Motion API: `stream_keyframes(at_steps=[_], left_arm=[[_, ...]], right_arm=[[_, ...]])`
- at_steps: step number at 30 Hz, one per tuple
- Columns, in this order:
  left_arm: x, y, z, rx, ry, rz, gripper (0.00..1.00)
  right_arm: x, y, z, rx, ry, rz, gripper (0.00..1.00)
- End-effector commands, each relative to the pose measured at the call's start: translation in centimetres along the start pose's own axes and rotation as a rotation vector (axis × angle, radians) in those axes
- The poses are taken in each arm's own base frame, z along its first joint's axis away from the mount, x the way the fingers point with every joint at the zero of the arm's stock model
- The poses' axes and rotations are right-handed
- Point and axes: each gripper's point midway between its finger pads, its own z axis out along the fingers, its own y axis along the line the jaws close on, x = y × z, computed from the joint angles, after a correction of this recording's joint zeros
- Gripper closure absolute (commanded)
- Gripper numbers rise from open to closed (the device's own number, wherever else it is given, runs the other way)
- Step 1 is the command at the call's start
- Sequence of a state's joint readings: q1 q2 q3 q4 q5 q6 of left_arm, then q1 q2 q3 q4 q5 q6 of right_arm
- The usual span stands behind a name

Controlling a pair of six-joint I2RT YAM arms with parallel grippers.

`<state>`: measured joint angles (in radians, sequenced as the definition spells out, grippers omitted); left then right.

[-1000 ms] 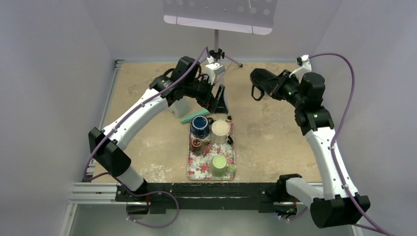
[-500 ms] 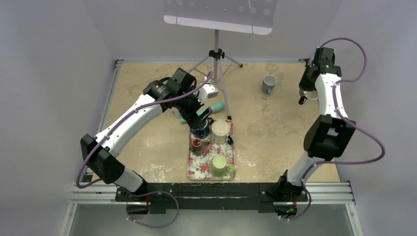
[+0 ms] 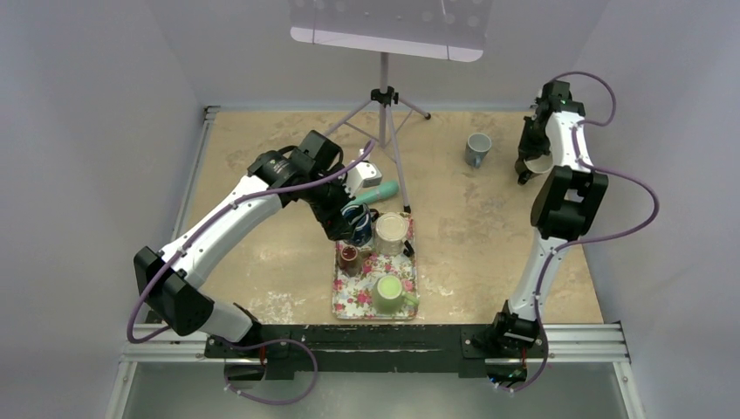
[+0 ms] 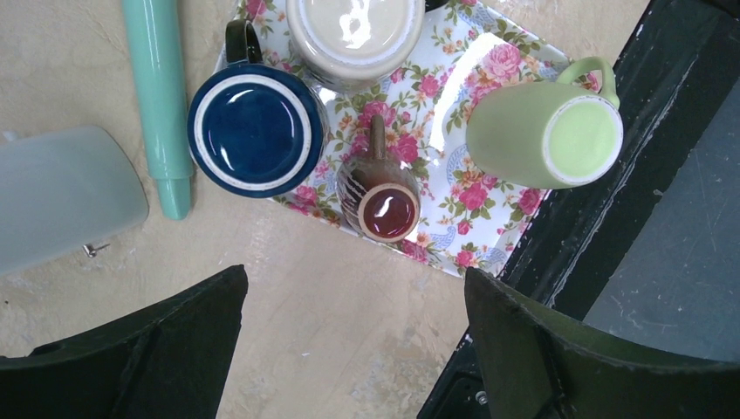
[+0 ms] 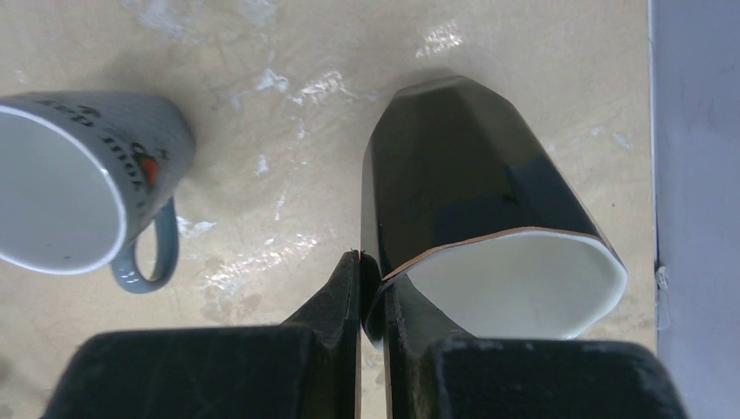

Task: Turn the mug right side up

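A black faceted mug with a white inside (image 5: 471, 175) is in my right gripper (image 5: 371, 271), which is shut on its wall, one finger inside the rim and one outside. The mug's mouth faces the wrist camera and its base points at the table. In the top view this gripper (image 3: 529, 171) and the mug (image 3: 540, 163) are at the far right edge of the table. My left gripper (image 4: 353, 288) is open and empty, hovering over the far-left corner of the floral tray (image 4: 436, 257). In the top view it (image 3: 346, 218) is above the tray's far end.
The tray (image 3: 347, 303) holds a dark blue mug (image 4: 255, 129), a cream mug (image 4: 353, 35), a small brown cup (image 4: 384, 205) and a green mug (image 4: 541, 131). A teal cylinder (image 4: 161, 96), a grey mug (image 5: 78, 183) and a tripod (image 3: 384, 113) are nearby.
My right arm has swung from mid-table to the far right edge, leaving the grey mug standing there. My left gripper has moved nearer, over the tray's far end.
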<state>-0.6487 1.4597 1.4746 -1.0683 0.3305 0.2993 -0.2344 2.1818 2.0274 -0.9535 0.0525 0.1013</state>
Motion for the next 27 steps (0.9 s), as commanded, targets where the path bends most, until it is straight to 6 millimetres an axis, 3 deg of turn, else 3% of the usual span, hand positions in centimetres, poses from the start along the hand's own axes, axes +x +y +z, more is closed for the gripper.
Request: stream_keyframes(at_steps=[1,4,9,14,23,25,27], left_arm=[[-0.7,-0.6,-0.1,0.038,-0.027,0.02,0.03],[-0.8,-0.9,0.0,0.063,-0.029,0.018,0.03],[-1.0,-2.0,-0.1,0.116,-0.04,0.031,0.03],[-1.6,-3.5,-0.3,0.187,-0.059,0.069,0.04],[-4.8,-7.9,0.0,0.324,-0.09,0.208,0.05],[-5.6,-8.5,0.2,0.346,-0.097,0.208,0.05],[-6.3,-8.6,0.1,0.356,-0.101,0.198,0.05]], right_arm=[[-4.5,1.7,-3.0,-0.045,-0.149,-0.05,1.0],[-4.1,2.5,-1.6,-0.07,-0.106,-0.065,0.98],[-4.0,3.3,-0.7,-0.111,-0.097,-0.067,0.69],[-6.4,3.5,-3.4,-0.126,-0.191,-0.071,0.53],[-10.6,3.7,-12.8,-0.158,-0.444,-0.066,0.36],[-10.7,3.6,-12.9,-0.159,-0.466,-0.077,0.34],[-9.9,3.2,-10.6,-0.13,-0.437,-0.079,0.36]])
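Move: The black mug hangs upright from the right fingers by its left rim, its middle about 5 cm right, 1 cm ahead and 5 cm below; the grey mug stands some 13 cm left and 4 cm ahead of that hand. From the left hand the green mug lies about 15 cm right, 10 cm back and 16 cm below, the brown mug 5 cm right and 1 cm back, the white mug 15 cm right and 8 cm ahead. The black mug, still pinched by its rim, is eased some 3 cm forward and a little left, then lowered the last bit to the table; the right fingers open to about two thirds, let go and rise some 12 cm, tilting up about 20 degrees. The left hand, open and empty, starts slowly, then swings right and back over the tray towards the green mug, rising slightly. ##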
